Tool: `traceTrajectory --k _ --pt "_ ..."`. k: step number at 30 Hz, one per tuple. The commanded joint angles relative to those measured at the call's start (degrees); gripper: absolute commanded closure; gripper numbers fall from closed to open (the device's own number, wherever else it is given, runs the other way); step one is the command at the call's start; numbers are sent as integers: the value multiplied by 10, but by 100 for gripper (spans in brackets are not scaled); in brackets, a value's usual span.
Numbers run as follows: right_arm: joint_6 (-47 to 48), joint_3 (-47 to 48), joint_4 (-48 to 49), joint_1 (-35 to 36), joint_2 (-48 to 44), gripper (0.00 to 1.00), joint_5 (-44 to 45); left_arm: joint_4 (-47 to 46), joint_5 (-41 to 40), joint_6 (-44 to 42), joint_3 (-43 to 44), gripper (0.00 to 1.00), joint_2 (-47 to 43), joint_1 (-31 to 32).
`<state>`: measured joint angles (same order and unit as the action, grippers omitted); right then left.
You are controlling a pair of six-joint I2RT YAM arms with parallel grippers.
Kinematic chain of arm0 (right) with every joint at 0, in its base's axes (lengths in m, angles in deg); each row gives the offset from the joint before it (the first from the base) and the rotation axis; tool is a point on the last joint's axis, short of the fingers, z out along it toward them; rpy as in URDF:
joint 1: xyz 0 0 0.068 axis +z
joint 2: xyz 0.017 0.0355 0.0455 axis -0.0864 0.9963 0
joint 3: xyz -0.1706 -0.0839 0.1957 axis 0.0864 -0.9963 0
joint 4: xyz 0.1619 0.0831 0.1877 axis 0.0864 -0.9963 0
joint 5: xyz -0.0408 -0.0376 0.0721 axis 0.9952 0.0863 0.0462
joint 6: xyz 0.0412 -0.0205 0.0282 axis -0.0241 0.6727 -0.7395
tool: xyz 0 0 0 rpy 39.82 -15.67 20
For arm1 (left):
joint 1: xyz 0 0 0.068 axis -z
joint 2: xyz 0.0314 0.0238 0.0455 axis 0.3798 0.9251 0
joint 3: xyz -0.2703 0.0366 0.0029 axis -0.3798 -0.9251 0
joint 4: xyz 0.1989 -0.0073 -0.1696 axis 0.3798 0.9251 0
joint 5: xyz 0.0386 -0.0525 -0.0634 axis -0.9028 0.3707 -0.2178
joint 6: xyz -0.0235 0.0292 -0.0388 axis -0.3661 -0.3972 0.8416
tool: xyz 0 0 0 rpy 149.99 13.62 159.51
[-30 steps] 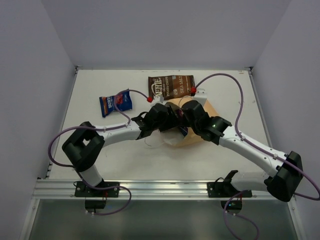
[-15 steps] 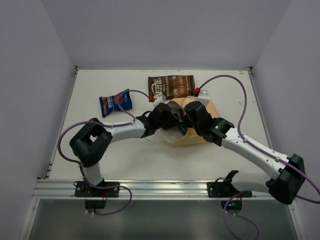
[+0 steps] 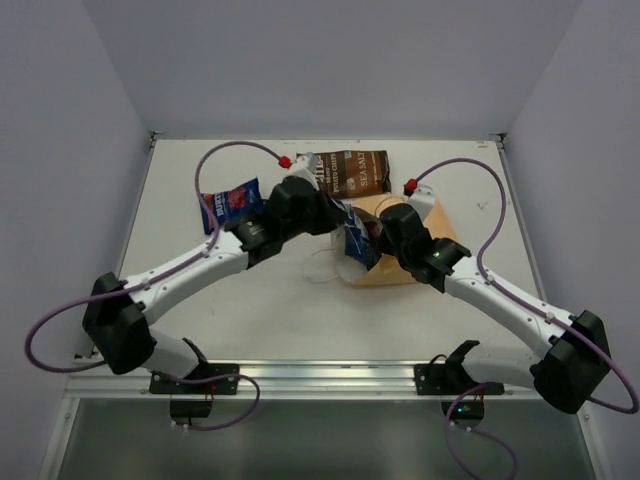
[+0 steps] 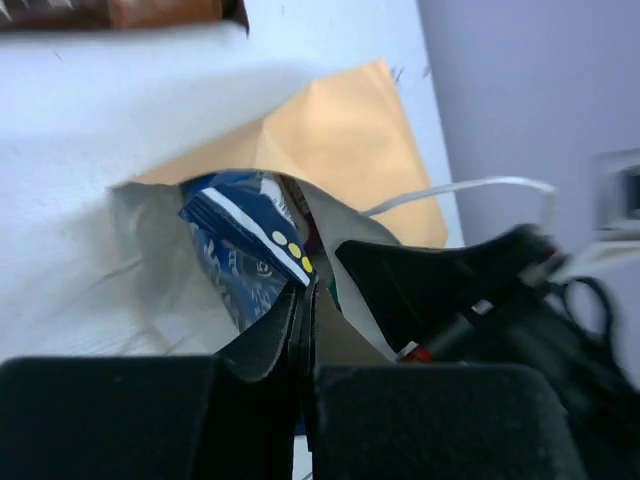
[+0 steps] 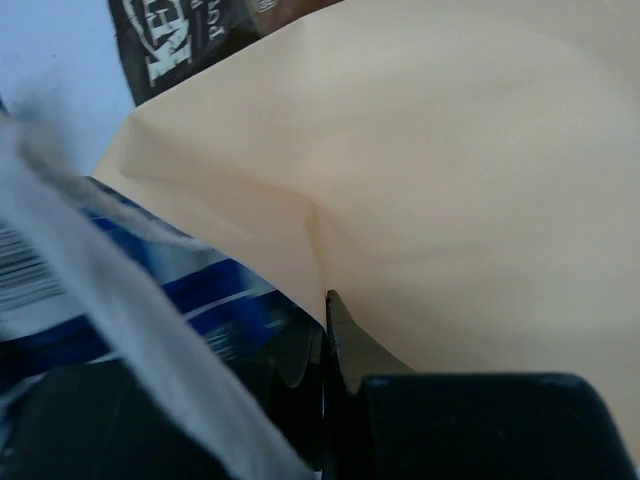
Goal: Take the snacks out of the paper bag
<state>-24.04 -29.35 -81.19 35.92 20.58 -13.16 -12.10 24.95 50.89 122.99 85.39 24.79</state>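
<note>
The tan paper bag (image 3: 415,255) lies mid-table with its mouth to the left. My right gripper (image 3: 378,232) is shut on the bag's upper edge (image 5: 327,300). My left gripper (image 3: 340,222) is shut on the corner of a blue snack packet (image 4: 240,250) that sticks partly out of the white-lined mouth. In the right wrist view that blue packet (image 5: 200,290) shows under the tan paper bag (image 5: 450,180). A dark brown chip bag (image 3: 350,172) and another blue packet (image 3: 228,205) lie on the table outside the bag. Another snack, dark red, shows inside the bag's mouth.
A white string handle (image 4: 460,188) loops from the bag's mouth beside the black right gripper (image 4: 450,290). Purple cables arch over both arms. Grey walls close in the table (image 3: 250,310) on the left, right and back.
My left gripper has shut on the blue packet and drawn it up and left, partly out of the bag. The left arm has stretched out. The right arm shifted slightly right, still holding the bag.
</note>
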Motion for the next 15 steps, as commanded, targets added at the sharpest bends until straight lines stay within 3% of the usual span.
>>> traceTrajectory --k 1,4,10,11,12,13,15 --pt "-9 -28 -24 -41 -15 100 45 88 -2 -68 38 100 -101 -68" --pt "2 -37 -24 -67 -28 100 46 126 7 -102 16 100 -141 -140" --pt "43 -31 -24 -77 -41 100 54 110 43 -124 -126 98 -168 -242" --pt "50 -29 -23 -77 -43 100 51 104 49 -120 -143 76 -168 -247" --pt "70 -29 -14 -77 -45 100 40 98 60 -113 -173 66 -168 -250" --pt "78 -29 -9 -77 -49 100 34 93 68 -108 -182 43 -175 -251" --pt "108 -30 5 -77 -60 100 16 91 83 -97 -185 21 -185 -251"
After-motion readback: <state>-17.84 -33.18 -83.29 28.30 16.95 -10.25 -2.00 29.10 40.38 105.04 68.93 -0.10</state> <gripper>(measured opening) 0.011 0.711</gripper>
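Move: The blue-and-white snack packet hangs from the left fingers, its lower part at the paper bag's mouth. The red-and-blue packet already out lies about 31 cm left of that hand, 15 farther out and 20 below; the brown chips bag is straight ahead some 25 cm, 20 below, and the paper bag's middle about 17 right, 2 ahead, 14 below. From the right hand, gripping its rim, the bag's middle is roughly 8 right, 2 ahead, 10 below. The blue-and-white packet is swung from the paper bag's mouth towards the red-and-blue one: the left hand sweeps fast to its left, about 20 cm, rising some 9 cm and then dipping well below its starting height while turning counter-clockwise, and late in the swing its fingers open and let go. The right hand, still pinching the rim, drags the bag about 6 cm to the right. ##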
